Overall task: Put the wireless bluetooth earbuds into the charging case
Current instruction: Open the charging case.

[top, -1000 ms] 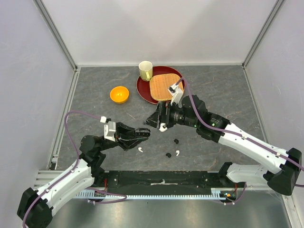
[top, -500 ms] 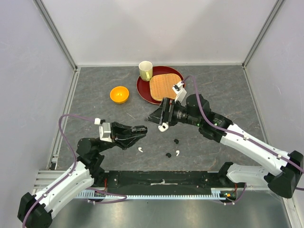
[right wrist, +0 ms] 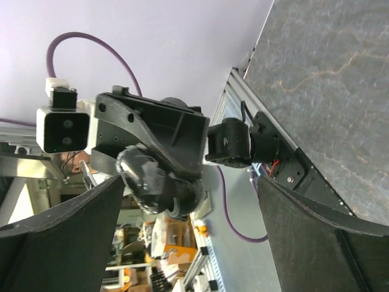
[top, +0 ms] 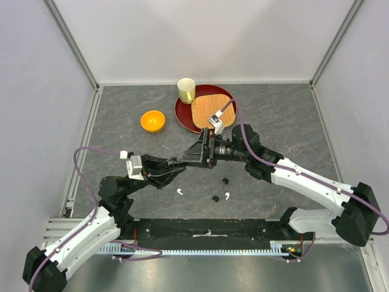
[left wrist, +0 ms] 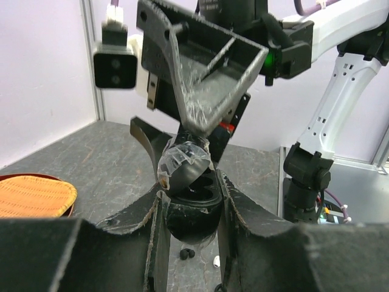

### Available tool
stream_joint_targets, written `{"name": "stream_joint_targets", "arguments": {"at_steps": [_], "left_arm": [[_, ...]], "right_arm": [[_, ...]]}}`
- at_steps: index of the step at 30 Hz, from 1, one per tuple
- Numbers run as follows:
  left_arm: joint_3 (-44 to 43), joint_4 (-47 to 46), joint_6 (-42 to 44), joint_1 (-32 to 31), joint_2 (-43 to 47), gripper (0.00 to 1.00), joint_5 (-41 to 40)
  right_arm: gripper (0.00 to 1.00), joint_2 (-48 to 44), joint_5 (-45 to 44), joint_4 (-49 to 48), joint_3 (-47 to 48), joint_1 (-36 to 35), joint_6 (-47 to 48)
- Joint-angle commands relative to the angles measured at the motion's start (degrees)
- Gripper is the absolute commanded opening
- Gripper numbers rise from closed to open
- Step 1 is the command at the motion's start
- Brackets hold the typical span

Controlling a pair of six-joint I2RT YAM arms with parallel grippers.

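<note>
My left gripper [top: 180,163] is shut on the black charging case [left wrist: 189,214], which it holds above the table. The case's glossy lid [left wrist: 182,163] stands partly open. My right gripper [top: 193,157] is open, and one fingertip [left wrist: 196,132] touches the top of the lid. In the right wrist view the case [right wrist: 163,187] sits ahead, between my wide-spread fingers [right wrist: 58,234]. The earbuds lie loose on the table: one white [top: 180,192], another white [top: 227,196], and two black [top: 225,180] [top: 215,198].
An orange bowl [top: 152,121] sits at the back left. Behind my right arm a red plate [top: 184,115] carries a woven mat [top: 206,109], with a pale cup [top: 186,90] at its rim. Walls enclose three sides.
My right gripper has swung left and come up against the case's lid. My left gripper has shifted slightly up and left, still holding the case.
</note>
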State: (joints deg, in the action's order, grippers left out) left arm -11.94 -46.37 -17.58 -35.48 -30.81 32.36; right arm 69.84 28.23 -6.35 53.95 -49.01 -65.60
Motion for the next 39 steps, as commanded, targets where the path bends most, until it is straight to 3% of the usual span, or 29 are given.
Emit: {"name": "stream_joint_targets", "arguments": {"at_steps": [1,5,10,15,20,22,30,39], "left_arm": [[-2.6,-2.0,3.4,-0.1,-0.3,0.02,-2.2],[-2.7,-2.1,3.8,-0.2,-0.9,0.02,-2.5],[-2.9,-2.1,3.7,-0.1,-1.4,0.02,-2.2],[-2.9,-2.2,3.9,-0.1,-1.6,0.02,-2.2],[-2.6,-2.8,3.3,-0.1,-2.8,0.02,-2.1],[-2.6,-2.9,3.2,-0.1,-3.0,0.05,-2.2],[-2.7,-2.8,1.9,-0.2,-4.8,0.16,-4.0],[-2.4,-3.6,-0.1,-0.2,-4.8,0.28,-4.7]], "right_arm": [[0.96,1.3,5.0,-11.1,-2.6,0.0,-7.4],[0.90,3.1,6.6,-14.6,-3.9,0.0,-11.3],[0.75,4.2,6.9,-18.0,-5.0,0.0,-13.4],[0.68,5.7,7.5,-22.5,-6.1,0.0,-16.2],[0.53,6.8,8.4,-28.3,-6.8,0.1,-19.7],[0.43,6.9,8.5,-29.9,-7.2,0.1,-20.6],[0.21,6.8,9.3,-33.7,-8.2,0.0,-23.3],[0.13,7.7,8.0,-43.1,-11.6,0.1,-28.7]]}}
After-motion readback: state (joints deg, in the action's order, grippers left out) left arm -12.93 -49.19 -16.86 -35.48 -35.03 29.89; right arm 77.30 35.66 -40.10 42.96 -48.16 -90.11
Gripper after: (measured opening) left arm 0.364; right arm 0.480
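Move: The charging case is already held in the left fingers, its middle about 1 cm to the right of that hand and 1 cm above it. From the right hand, which points left with its fingers wide open, the case is some 3 cm to the left, 1 cm back and 1 cm up. On the table, nearly 30 cm below the right hand, the white box lies 6 cm right and 9 cm ahead, and the nearer black earbud 8 cm right and 5 cm back. The right hand eases about 2 cm left onto the case, slipping some 1 cm back and dipping slightly before coming up again, while its fingertips tip up about 15 degrees and the wrist rolls about as much around the line of the fingers. Its fingers close from wide open to about half and pinch the end of the case that sticks out of the left grip, one finger above and one below, then draw back right by barely half a centimetre, as the left hand keeps its hold and drifts about 1.5 cm forward. ##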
